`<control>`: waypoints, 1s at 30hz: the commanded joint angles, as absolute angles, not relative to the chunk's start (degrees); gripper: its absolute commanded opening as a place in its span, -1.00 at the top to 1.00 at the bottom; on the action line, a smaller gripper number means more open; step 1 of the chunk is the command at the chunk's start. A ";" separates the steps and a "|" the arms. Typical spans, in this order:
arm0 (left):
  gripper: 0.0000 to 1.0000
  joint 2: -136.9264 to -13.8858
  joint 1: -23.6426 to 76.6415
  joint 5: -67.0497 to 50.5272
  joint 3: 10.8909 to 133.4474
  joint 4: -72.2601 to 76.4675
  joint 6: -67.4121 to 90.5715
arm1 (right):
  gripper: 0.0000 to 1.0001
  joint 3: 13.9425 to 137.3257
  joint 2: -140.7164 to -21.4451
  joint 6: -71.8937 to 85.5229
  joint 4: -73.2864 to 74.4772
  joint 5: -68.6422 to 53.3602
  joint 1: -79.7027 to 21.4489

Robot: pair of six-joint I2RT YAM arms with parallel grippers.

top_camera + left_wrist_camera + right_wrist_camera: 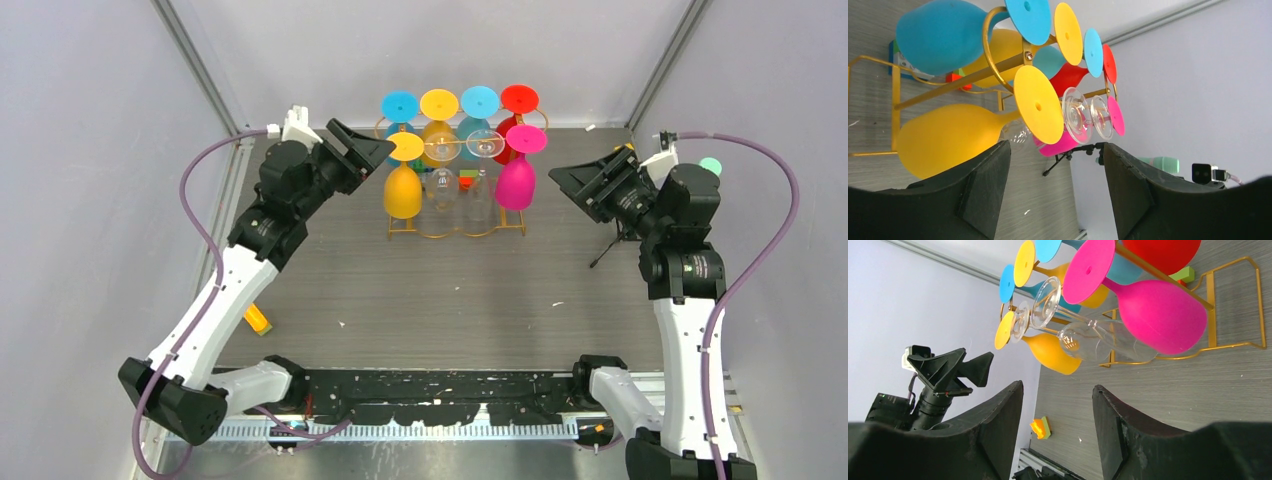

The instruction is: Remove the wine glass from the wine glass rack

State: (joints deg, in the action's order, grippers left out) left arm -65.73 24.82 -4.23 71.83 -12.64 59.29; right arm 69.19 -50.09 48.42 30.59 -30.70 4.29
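The gold wire wine glass rack stands at the back middle of the table, with several wine glasses hanging bowl-down. Its front row holds a yellow glass, two clear glasses and a magenta glass; blue, yellow and red ones hang behind. My left gripper hovers open just left of the yellow glass's foot, with nothing between its fingers. My right gripper is open and apart from the rack, to the right of the magenta glass, with the table, a wall and a small block showing between its fingers.
A small orange and green block lies near the table's left edge. A black mini tripod and a mint-green cylinder stand by the right arm. Small coloured blocks sit behind the rack. Grey walls enclose the table.
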 commanded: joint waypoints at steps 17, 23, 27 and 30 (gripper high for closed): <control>0.09 -71.22 25.84 2.94 71.69 -5.28 67.74 | -0.17 69.77 -49.57 48.31 27.78 -30.24 2.50; 0.22 -72.39 25.75 1.19 71.24 -1.95 68.69 | -0.17 69.94 -49.32 47.84 28.22 -30.19 2.17; 0.22 -71.94 25.75 1.44 70.65 -1.90 68.77 | -0.17 70.00 -49.31 47.20 28.66 -29.79 1.96; 0.17 -71.30 25.75 1.93 70.02 -2.05 68.47 | -0.17 69.97 -49.31 47.03 28.67 -29.63 1.73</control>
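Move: The yellow glass hangs upside down at the rack's near left corner. Its round base is about 8 cm ahead of the left hand, 2 cm to its right and 3 cm lower. The clear glass's base stands level with it, some 7 cm to its right, and the blue glass's base about 10 cm beyond it, at about its height. From the right hand the yellow base lies roughly 28 cm left and 13 cm ahead, slightly below. Forward and down, the left hand eases in on the base of the yellow glass, about 4.5 cm out and 4 cm lower, then rises by well under 1 cm. The wrist turns slightly counter-clockwise and tips down a little while the fingers narrow from nearly three-quarters to about two-fifths open, one above and one below the base's rim; no grip can be seen yet. ##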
